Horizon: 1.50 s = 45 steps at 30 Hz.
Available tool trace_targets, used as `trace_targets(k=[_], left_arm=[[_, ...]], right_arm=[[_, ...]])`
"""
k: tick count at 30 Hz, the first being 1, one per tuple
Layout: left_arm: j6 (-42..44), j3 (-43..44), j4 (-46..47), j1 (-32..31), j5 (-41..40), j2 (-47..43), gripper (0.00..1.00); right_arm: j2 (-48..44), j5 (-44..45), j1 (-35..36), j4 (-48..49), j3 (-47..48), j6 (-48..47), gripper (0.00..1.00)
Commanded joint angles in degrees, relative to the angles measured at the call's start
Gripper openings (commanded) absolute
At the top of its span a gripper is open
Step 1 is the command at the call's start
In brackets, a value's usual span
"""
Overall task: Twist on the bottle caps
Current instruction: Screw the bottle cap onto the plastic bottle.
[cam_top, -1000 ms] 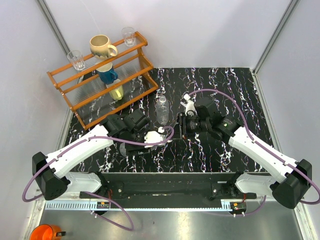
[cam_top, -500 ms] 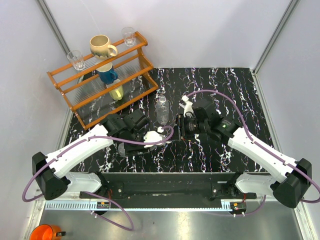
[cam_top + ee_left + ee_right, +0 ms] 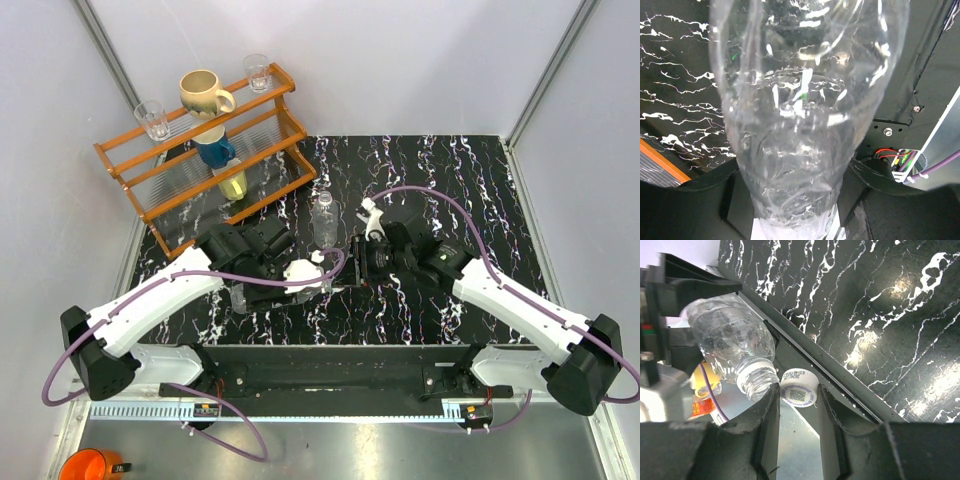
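My left gripper (image 3: 795, 202) is shut on a clear ribbed bottle (image 3: 800, 100) that fills the left wrist view. In the right wrist view the same bottle (image 3: 732, 342) lies tilted, its open threaded neck (image 3: 758, 380) pointing at my right gripper (image 3: 798, 392). That gripper is shut on a white bottle cap (image 3: 799, 391) with purple print, held close beside the neck and not on it. From above, the left gripper (image 3: 318, 266) and right gripper (image 3: 357, 262) meet at the table's middle front. A second bottle (image 3: 323, 220) stands upright just behind them; whether it carries a cap I cannot tell.
A wooden rack (image 3: 205, 165) at the back left holds mugs and two clear glasses. The clear rounded thing (image 3: 243, 298) under my left arm is the held bottle's body. The black rail (image 3: 330, 365) runs along the near table edge. An orange cup (image 3: 88, 466) sits below the table at far left.
My right gripper has moved a little left and nearer with the cap, closing on the held bottle's neck. The left wrist has shifted slightly left.
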Motion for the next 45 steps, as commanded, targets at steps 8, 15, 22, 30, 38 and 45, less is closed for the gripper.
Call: trace_targets(k=[8,15,22,30,38,45], left_arm=[[-0.9,5.2,8.8,0.6,5.7,-3.3,0.11],[-1.1,2.3,9.4,2.2,7.5,-5.4,0.06],[-1.7,-0.4,11.2,7.7,17.3,-10.0,0.00],[0.0,-3.2,9.8,9.4,28.0,-12.0,0.00],[3.0,-4.2,6.3,11.3,35.3,-14.2,0.00],[3.5,-3.4,5.5,11.6,36.9,-13.5,0.00]], right_arm=[[0.3,0.9,1.4,3.0,-3.2,1.6,0.04],[-2.3,1.3,1.2,2.9,-1.6,0.7,0.04],[-8.6,0.8,-1.8,0.8,1.3,-1.8,0.05],[-10.6,-8.6,-4.1,6.0,6.1,-5.2,0.05],[-10.3,-22.1,-6.0,8.7,8.4,-7.3,0.04],[-9.3,-29.0,-6.2,6.5,6.4,-12.0,0.05]])
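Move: The cap is still pinched in my right fingertips. The bottle's mouth lies about 3 cm to their left and 2 cm back, level with them. My left hand still holds the bottle low on its body; from it the mouth is some 13 cm right, 1 cm ahead and 4 cm up, the cap about 16 cm right, 2 cm ahead and 4 cm up. The standing bottle is roughly 18 cm ahead of my right hand, 4 cm left and 6 cm lower. I bring cap and bottle mouth up as a pair, both grips unchanged. My right hand first dips 2 cm with the cap, then climbs about 15 cm, drawing back near the end, its fingers swinging up towards level and counter-clockwise. My left hand rises some 5 cm, drifting back and right, and rolls about 30 degrees so the mouth tips upward beneath the cap. ##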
